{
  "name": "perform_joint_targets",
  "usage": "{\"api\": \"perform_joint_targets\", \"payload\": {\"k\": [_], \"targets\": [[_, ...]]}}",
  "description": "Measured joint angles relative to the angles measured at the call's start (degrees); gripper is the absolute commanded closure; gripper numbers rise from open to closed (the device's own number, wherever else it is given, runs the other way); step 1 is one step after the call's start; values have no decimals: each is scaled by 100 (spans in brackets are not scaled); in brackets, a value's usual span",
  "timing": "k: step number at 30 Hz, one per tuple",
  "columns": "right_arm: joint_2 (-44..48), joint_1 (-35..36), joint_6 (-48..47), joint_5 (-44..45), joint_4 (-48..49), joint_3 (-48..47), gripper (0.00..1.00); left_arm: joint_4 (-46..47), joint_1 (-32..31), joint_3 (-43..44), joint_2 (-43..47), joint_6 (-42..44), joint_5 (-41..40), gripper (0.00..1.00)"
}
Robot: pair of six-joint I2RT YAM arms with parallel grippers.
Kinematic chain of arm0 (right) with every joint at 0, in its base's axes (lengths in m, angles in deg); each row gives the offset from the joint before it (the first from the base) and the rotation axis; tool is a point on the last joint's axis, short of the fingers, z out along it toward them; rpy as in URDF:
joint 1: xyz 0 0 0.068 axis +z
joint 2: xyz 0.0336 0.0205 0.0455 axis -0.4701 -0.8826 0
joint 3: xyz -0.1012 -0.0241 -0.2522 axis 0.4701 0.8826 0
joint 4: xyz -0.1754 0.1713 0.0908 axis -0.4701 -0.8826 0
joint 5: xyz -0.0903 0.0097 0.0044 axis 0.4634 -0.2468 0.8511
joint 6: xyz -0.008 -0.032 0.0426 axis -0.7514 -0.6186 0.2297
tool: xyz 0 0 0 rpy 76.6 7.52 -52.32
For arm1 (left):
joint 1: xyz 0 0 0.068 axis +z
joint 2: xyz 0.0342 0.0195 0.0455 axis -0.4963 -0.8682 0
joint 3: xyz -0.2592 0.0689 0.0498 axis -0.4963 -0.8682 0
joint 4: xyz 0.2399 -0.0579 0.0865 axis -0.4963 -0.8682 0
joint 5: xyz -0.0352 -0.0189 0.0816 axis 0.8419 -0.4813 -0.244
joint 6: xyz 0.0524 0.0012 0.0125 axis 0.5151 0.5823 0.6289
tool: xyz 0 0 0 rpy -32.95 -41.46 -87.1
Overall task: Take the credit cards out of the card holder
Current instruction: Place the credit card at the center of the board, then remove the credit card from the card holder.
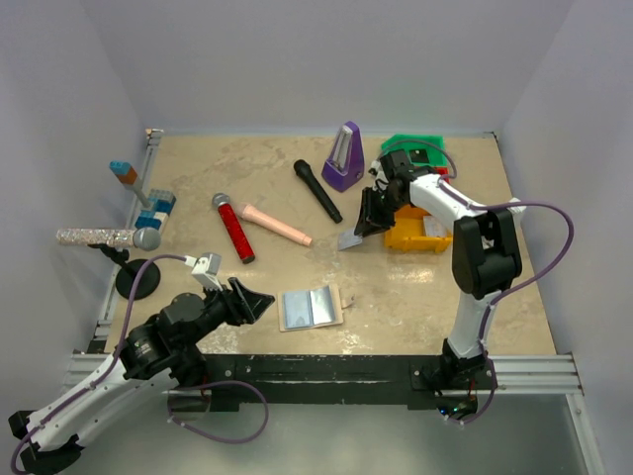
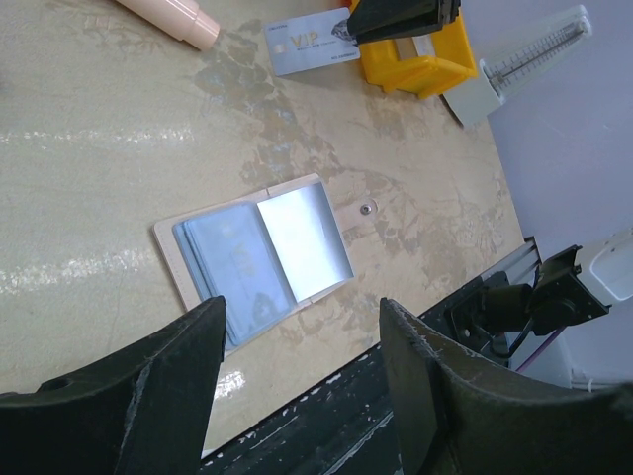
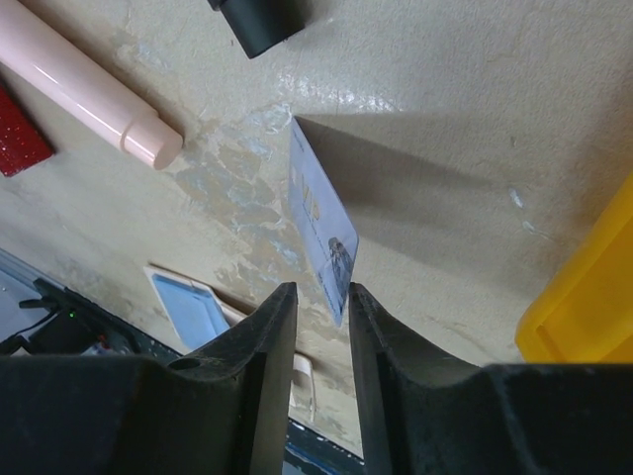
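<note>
The card holder (image 1: 311, 308) lies open on the table near the front edge, its light blue panels up; it also shows in the left wrist view (image 2: 307, 237) and the right wrist view (image 3: 188, 302). A pale grey card (image 2: 237, 267) sits in its left panel. My left gripper (image 1: 259, 302) (image 2: 302, 302) hovers open just left of it, nothing between the fingers. Another silver-grey credit card (image 1: 352, 238) (image 2: 310, 44) (image 3: 321, 233) stands tilted on the table beside the yellow bin. My right gripper (image 1: 371, 220) (image 3: 323, 290) is open round its top corner, with a gap on the left side.
A yellow bin (image 1: 420, 236) sits right of the right gripper, with a green object (image 1: 415, 148) behind. A purple metronome (image 1: 343, 158), black microphone (image 1: 316, 190), pink cylinder (image 1: 277, 224) and red microphone (image 1: 233, 228) lie mid-table. A glitter microphone on a stand (image 1: 109, 237) and blue blocks (image 1: 150, 206) are at left.
</note>
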Motion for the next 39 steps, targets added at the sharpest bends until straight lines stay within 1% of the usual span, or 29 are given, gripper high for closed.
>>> {"api": "perform_joint_targets", "payload": {"k": [7,11,14,17,19,22,23,25,27,30,32,35,39], "targets": [[24,-72,11,103,-131,-13,60,0,0,0,2,0,0,32],[295,-101,26,168,-188,2,60,-2,0,-2,2,0,0,30],[841,-92,52,286,-127,232,60,-7,0,-2,15,4,2,29],[1797,33,68,442,-11,745,60,-4,0,-2,22,4,13,29],[2385,284,57,595,70,1071,59,2,0,-22,7,7,24,30],[3248,1102,13,861,304,1735,52,46,0,-118,-179,4,96,31],[3423,1329,15,898,369,1928,50,87,0,-164,-275,4,149,31],[3810,1864,39,990,590,2498,48,181,0,-278,-520,2,284,31],[4113,2225,136,1034,743,3073,48,284,0,-402,-758,-2,393,31],[4286,2614,332,1158,907,3624,47,481,0,-560,-1023,-37,498,32],[4260,2855,474,1220,1040,3805,47,647,0,-660,-1182,-107,544,33],[4144,3130,669,1287,1377,3960,46,833,0,-743,-1445,-201,570,35],[3866,3268,848,1309,1727,3980,46,949,0,-756,-1742,-343,577,37]]}}
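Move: The card holder lies open some 19 cm back and 13 cm left of my right hand, about 4 cm lower. The credit card leans between those open fingers, its middle roughly 3 cm left, 1 cm back and 3 cm below. The orange box is about 14 cm right and 2 cm ahead; the black microphone, 11 cm left and 10 cm ahead. From my left hand, the holder is about 10 cm right, 3 cm ahead and 11 cm below. I widen my right fingers, ease them a little right and lift clear of the credit card, then carry the empty hand back some 20 cm in an arc, sinking again and drifting left to the holder's right-hand edge while turning counter-clockwise. Late on, my left hand, fingers still open, drops about 9 cm towards the holder's left side, tipping down. ##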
